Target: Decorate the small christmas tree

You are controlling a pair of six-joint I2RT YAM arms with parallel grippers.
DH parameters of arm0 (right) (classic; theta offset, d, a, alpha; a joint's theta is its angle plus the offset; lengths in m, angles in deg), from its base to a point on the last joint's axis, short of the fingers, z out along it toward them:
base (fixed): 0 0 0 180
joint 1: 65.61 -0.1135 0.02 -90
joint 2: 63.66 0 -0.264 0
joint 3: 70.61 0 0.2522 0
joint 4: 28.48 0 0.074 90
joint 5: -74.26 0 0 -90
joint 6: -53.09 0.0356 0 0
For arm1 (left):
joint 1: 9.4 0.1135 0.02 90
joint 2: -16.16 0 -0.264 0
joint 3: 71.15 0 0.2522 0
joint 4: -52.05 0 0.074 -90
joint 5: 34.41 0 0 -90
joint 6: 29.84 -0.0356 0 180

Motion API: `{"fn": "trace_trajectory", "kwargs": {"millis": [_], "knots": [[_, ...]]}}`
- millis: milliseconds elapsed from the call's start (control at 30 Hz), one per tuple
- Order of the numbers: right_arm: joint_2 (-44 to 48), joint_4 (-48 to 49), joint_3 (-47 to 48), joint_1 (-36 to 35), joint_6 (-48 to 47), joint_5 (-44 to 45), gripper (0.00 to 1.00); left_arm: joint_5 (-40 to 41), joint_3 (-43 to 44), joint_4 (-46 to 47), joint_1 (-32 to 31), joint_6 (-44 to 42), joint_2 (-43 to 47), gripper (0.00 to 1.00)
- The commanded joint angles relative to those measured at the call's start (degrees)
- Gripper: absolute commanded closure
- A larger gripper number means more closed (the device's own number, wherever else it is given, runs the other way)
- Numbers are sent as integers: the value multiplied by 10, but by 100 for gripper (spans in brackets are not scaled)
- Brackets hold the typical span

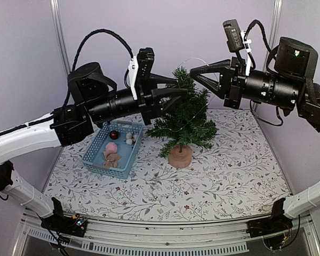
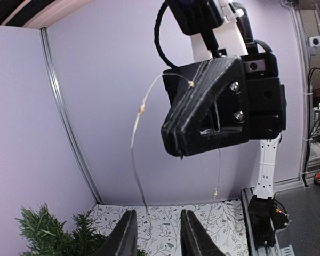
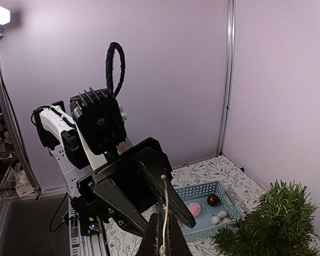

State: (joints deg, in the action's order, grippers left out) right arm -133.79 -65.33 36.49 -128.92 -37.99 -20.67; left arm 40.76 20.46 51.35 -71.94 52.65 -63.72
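The small christmas tree (image 1: 182, 120) stands mid-table on its round wooden base, bare of ornaments. My right gripper (image 1: 192, 72) hovers just right of the treetop, shut on a thin light wire (image 3: 164, 213) with tiny bulbs. In the left wrist view the wire (image 2: 134, 140) arcs from the right gripper (image 2: 178, 144) and hangs down towards my left gripper (image 2: 156, 234). The left gripper (image 1: 180, 87) sits at the treetop's left side. Its jaws stand apart, and the wire hangs in front of the gap, nearer the left finger (image 2: 124, 234). The two grippers point tip to tip over the tree.
A blue basket (image 1: 96, 154) lies left of the tree, under the left arm. It holds a dark red ball (image 1: 113, 134), a pink ball (image 1: 111, 146), white cotton puffs (image 1: 130, 137) and a tan bow (image 1: 112, 158). Purple walls close in the back and sides.
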Motion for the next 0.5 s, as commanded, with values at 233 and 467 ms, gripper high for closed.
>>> {"fn": "trace_trajectory", "kwargs": {"millis": [233, 467], "knots": [[16, 23, -27, 3, 8, 31, 97, 8, 31, 10, 15, 48, 14, 100], [49, 82, -111, 7, 49, 41, 43, -22, 88, -35, 23, 73, 2, 100]]}}
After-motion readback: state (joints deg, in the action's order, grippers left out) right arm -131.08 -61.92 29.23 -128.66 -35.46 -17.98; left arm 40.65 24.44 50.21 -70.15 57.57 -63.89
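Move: A strand of the thin wire string, whose end my closed right fingers hold, hangs right at my part-open left fingertips, about 1 cm to their right. From my right hand that strand is some 4 cm left and 4 cm below. The tree stands about 17 cm ahead of my left hand and 3 cm right, its middle roughly 30 cm below. The blue basket is about 22 cm ahead of my left hand, 29 cm left, 50 cm down. I pass the wire string across: my left fingers shut from about a third open and pinch the hanging strand, then that hand lifts away from the table by some 3 cm, edging forward and right. Once the left is closed, my right fingers open about halfway and let go of the string while the right hand sinks about 2.5 cm, moving slightly forward. ##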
